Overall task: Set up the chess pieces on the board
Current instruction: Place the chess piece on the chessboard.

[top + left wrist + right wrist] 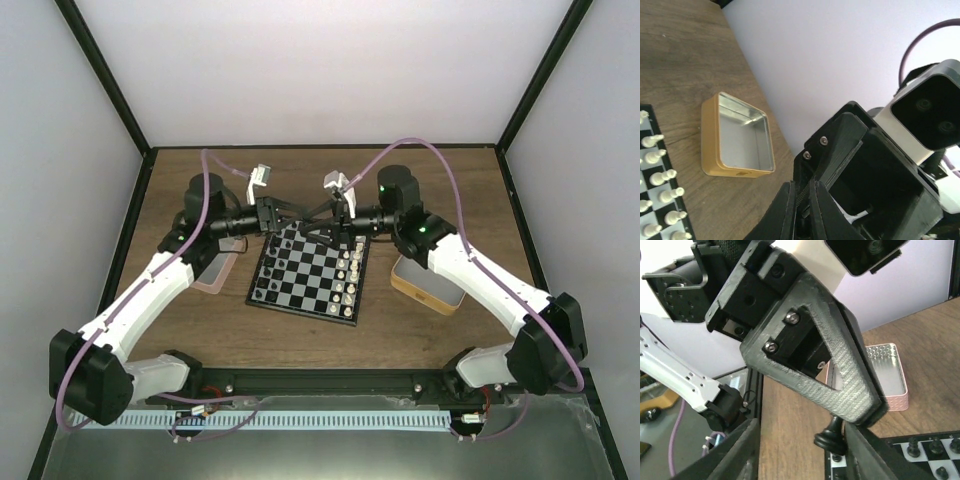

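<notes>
Above the far edge of the board (300,306) both grippers meet nose to nose. My left gripper (290,213) (802,187) is shut on a black chess piece (831,437). In the right wrist view its grey textured fingers (850,385) pinch the piece's top, and the round base hangs below. My right gripper (326,215) (802,440) is open. Its fingers stand either side of the piece, which hangs close to the right-hand one. More black chess pieces (265,287) (935,445) stand on the board's left side.
White chessmen (350,275) (662,177) line the board's right side. A pink-rimmed box (215,270) (885,372) lies left of the board. A tan tin (425,285) (737,140) lies to its right. Grey walls close the table in.
</notes>
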Controlling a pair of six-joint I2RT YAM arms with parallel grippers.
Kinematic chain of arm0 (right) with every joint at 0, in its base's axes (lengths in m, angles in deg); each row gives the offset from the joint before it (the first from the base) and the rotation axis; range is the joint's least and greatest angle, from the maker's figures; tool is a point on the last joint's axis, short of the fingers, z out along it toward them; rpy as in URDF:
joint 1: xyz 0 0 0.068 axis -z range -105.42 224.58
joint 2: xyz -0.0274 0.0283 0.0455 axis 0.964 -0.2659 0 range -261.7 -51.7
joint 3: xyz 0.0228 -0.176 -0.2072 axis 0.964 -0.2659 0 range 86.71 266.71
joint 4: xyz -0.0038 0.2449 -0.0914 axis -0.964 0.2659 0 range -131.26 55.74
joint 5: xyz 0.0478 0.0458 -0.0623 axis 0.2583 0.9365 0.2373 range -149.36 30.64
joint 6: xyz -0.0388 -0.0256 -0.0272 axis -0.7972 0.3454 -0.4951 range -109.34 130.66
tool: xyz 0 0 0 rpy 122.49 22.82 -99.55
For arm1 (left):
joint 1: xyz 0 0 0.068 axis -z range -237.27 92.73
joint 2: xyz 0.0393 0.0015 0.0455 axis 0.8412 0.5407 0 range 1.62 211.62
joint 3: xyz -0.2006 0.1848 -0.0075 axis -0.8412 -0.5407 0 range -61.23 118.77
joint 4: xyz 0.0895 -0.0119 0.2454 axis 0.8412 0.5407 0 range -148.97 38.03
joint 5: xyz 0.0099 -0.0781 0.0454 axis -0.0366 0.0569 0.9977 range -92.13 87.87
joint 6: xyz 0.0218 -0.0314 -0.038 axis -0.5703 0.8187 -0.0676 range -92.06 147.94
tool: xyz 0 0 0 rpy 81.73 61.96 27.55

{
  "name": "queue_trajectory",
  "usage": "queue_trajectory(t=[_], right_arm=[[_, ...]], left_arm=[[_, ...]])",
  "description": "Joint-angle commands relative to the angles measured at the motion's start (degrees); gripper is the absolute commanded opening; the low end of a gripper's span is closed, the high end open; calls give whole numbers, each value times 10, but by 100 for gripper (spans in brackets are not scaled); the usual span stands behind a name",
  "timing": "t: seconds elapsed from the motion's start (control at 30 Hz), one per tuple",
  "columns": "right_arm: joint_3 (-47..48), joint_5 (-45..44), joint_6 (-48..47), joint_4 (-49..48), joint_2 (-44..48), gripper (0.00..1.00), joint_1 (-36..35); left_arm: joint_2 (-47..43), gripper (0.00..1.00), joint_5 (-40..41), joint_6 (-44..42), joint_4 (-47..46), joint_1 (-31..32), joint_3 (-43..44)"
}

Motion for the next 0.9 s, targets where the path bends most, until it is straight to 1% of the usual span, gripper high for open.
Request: queue_trajectory(t=[0.0,0.1,0.17,0.3,0.37,0.43,0.53,0.63,0.87], right_arm=[[-4,-87,4,6,10,55,-1],[-39,-141,14,-1,33,68,-1],[-67,-188,35,-11,48,75,0],[-115,-309,90,-27,75,77,3],[-131,-380,120,-25,79,77,7],[-145,-433,144,-22,82,77,12],[-158,-478,163,-15,80,77,17],[-163,-491,165,-7,77,77,19],[-170,-513,167,-3,71,78,24]], left_arm=[[-12,4,44,-114,93,10,33],[-22,4,162,-188,164,10,34],[-28,4,238,-215,178,12,20],[-24,4,371,-246,176,34,-16],[-6,4,436,-252,179,50,-27],[19,4,490,-250,177,63,-35],[61,4,519,-249,163,77,-42],[94,4,552,-252,148,93,-53],[151,4,587,-262,96,105,-72]])
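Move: The black pawn is already between the left fingers. Its likely place, the empty square in the board's second file from the left, lies about 9 cm ahead, 5 cm left and some 28 cm below. A black pawn stands just beyond that square, 12 cm ahead and 4 cm left of the left hand; another just short of it, 6 cm ahead and 5 cm left. From the right hand the square is about 11 cm ahead, 6 cm left and 28 cm down. Bring the left gripper down some 21 cm towards the black side of the board, easing about 6 cm forward and 6 cm left, keep it shut on the pawn, and swing its fingers from pointing right to pointing steeply down and forward. Meanwhile open the right fingers wider and back that hand off right, down and forward about 10 cm each way, turning it some 50 degrees clockwise. ##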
